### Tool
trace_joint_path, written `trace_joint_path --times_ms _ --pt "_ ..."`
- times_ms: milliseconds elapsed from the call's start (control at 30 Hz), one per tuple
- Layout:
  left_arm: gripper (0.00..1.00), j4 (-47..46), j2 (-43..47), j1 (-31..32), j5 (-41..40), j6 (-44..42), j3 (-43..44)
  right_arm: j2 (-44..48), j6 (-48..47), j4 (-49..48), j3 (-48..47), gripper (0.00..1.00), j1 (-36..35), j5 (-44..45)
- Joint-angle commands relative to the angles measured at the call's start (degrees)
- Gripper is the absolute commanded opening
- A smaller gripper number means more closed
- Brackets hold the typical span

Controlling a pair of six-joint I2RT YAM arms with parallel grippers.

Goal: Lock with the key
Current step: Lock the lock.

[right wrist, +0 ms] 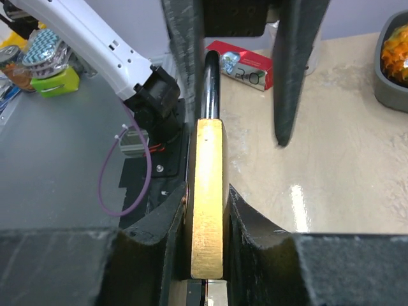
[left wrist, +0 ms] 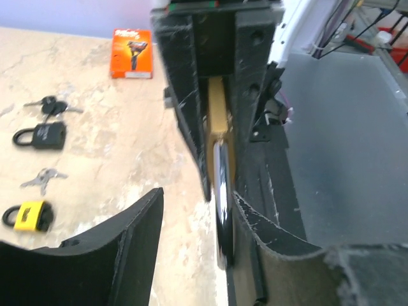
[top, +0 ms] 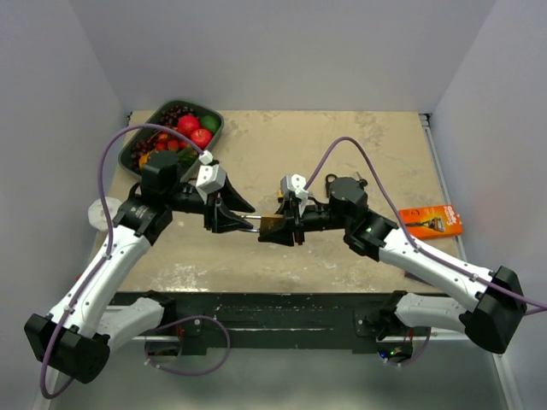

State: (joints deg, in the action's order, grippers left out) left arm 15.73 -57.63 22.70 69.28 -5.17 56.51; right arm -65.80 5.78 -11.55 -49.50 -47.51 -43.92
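A brass padlock (top: pixel 272 225) (right wrist: pixel 207 210) hangs above the table's middle, and my right gripper (top: pixel 282 227) (right wrist: pixel 207 191) is shut on its body. Its steel shackle (left wrist: pixel 222 197) (right wrist: pixel 212 83) points left into my left gripper (top: pixel 246 220) (left wrist: pixel 199 194). That gripper is open: the shackle lies against one finger (left wrist: pixel 287 248) and the other finger (left wrist: pixel 108 248) stands well apart. Two bunches of keys (left wrist: pixel 50 106) (left wrist: pixel 43 180) lie on the table. Whether a key sits in the brass padlock does not show.
A black padlock (left wrist: pixel 41 135) and a yellow padlock (left wrist: pixel 29 215) lie beside the keys. An orange razor pack (top: pixel 430 222) sits at the right edge. A dark tray (top: pixel 137 145) of fruit stands at the back left. A red box (right wrist: pixel 245 67) lies nearby.
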Motion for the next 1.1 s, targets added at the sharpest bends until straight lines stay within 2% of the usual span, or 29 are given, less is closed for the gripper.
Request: trace_joint_path --times_ms 0,67,233,367,467,667,733,800,933,1067 --pt "0.50 23.98 -0.73 -4.59 2.62 -22.67 5.45 3.92 -1.56 -2.25 -2.10 0.00 -0.39 0.68" --pt "0.50 30.64 -1.17 -4.59 2.44 -29.70 6.68 4.45 -1.82 -1.72 -1.92 0.00 -0.39 0.68" --pt "0.46 32.35 -1.17 -4.59 3.14 -32.01 5.81 4.45 -3.06 -1.37 -2.10 0.00 -0.39 0.77" --pt "0.32 25.09 -0.30 -4.51 3.85 -26.48 4.05 3.93 -3.50 -1.63 -2.45 0.00 -0.39 0.24" --pt "0.27 19.98 0.76 -3.98 3.59 -22.26 2.64 3.49 -3.50 -1.98 -2.62 0.00 -0.39 -0.11" --pt "0.22 17.50 0.76 -0.82 1.57 -20.41 2.55 2.61 -2.88 -3.12 -2.97 0.00 -0.39 -0.20" --pt "0.14 16.36 0.76 0.15 1.48 -18.57 2.29 2.43 -2.71 -3.39 -2.98 0.00 -0.39 -0.20" --pt "0.01 13.90 0.59 1.29 1.30 -16.73 1.68 2.26 -2.36 -4.18 -2.89 0.00 -0.48 -0.37" --pt "0.00 8.19 0.76 4.19 0.78 -10.41 0.18 1.55 -2.18 -5.06 -3.06 0.00 -0.57 -0.46" --pt "0.00 -1.63 1.02 7.27 -0.19 -2.85 -2.01 0.85 -2.53 -6.90 -3.06 0.00 -1.62 -0.20"
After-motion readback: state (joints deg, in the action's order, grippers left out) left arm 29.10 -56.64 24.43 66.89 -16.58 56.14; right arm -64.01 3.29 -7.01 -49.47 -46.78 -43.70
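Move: Between the left hand's open fingertips, but about 3 cm too low and 2 cm too far back, stands the brass lock's shackle; the lock body is some 4 cm to the hand's right, as far back and as low. The yellow padlock lies on the table about 17 cm ahead, 8 cm right and 27 cm below. From the right hand, the body it already holds is centred about 1 cm left and the shackle about 4 cm left, both level with it. Backing off about 2.5 cm to the left while sinking some 3 cm and easing slightly back, the left hand lines up with the shackle's bow, then returns about 2 cm to the right as its fingers close and pinch the shackle, seeming to press it towards the body. The right hand keeps its grip on the lock body, drifting about 1 cm to the right. ##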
